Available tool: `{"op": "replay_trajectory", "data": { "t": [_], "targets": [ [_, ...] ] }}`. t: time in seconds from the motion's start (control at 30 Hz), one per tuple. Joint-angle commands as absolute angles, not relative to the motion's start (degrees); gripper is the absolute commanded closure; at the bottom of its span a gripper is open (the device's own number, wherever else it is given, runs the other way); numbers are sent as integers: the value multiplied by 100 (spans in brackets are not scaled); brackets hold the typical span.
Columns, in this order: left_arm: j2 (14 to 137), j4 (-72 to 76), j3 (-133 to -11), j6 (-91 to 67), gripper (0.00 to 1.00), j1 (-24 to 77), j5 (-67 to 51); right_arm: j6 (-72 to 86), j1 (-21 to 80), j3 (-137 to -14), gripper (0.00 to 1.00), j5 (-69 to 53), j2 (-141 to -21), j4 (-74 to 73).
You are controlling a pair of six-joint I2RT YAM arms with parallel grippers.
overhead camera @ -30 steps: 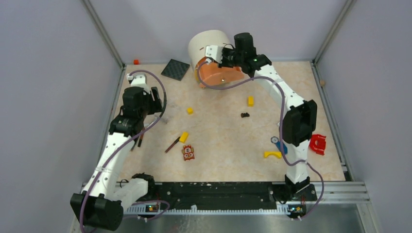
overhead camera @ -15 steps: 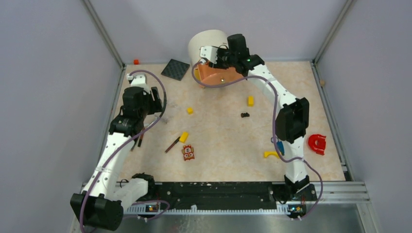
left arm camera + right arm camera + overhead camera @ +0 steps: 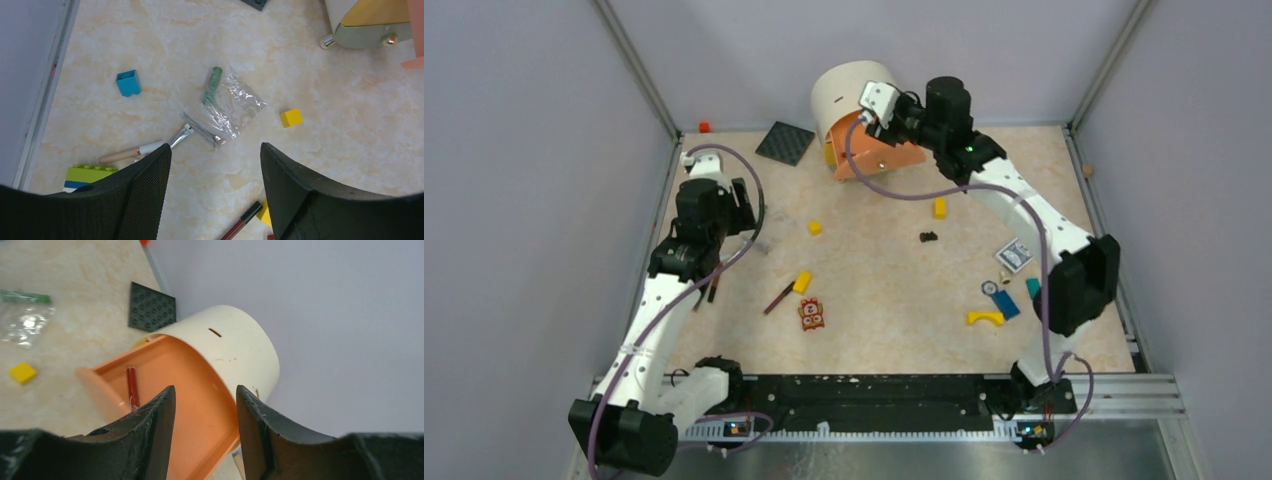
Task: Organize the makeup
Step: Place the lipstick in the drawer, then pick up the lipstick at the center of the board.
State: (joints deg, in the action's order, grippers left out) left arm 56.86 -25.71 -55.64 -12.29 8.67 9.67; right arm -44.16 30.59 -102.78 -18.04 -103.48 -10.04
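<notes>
The cream round organizer [image 3: 852, 92] stands at the back with its orange drawer [image 3: 876, 150] pulled out. My right gripper [image 3: 870, 118] hovers over it, open and empty [image 3: 205, 388]. A red stick [image 3: 132, 382] lies inside the orange drawer [image 3: 170, 375]. My left gripper [image 3: 215, 146] is open above the left side of the table, holding nothing. Below it lie a green tube [image 3: 214, 85], a beige-handled brush [image 3: 135, 151] and a red pencil with a black cap [image 3: 245, 220]. A small white box [image 3: 1014, 254] lies at the right.
A crumpled clear wrapper [image 3: 235, 102] lies by the green tube. Yellow blocks [image 3: 803, 282], an orange owl tile [image 3: 811, 314], a black studded plate [image 3: 785, 143], a blue block [image 3: 128, 82] and a lime brick [image 3: 87, 173] are scattered about. Walls enclose three sides.
My right gripper has gone from shut to open over the orange drawer. The right arm's elbow swung right, uncovering the small white box and hiding a red piece.
</notes>
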Motion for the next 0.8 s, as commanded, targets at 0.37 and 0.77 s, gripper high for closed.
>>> {"op": "replay_trajectory", "data": {
  "t": [0.37, 0.77],
  "targets": [
    [5544, -3033, -5818, -2188, 28, 48, 2132, -5267, 4381, -8411, 51, -4820, -9843, -1676],
    [5298, -3243, -5884, -2357, 26, -256, 3016, -6372, 5571, -10095, 50, -4657, -11876, -3698]
  ]
}}
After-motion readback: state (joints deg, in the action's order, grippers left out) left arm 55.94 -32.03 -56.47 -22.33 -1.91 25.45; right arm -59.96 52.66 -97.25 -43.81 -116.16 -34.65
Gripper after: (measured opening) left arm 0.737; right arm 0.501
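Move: For the right hand, the dark-red lipstick with the black end lies about 29 cm back, 26 cm left and 34 cm below. The yellow block is some 26 cm back and 21 cm left of this hand, the owl piece 33 cm back and 19 cm left, both on the table; the orange drawer is 15 cm below, 2 cm ahead and 2 cm left. From the left hand, the lipstick lies 14 cm back, 8 cm right, 23 cm below. Right hand sweeps about 25 cm back, down and left towards the lipstick; left hand shifts 10 cm left. ##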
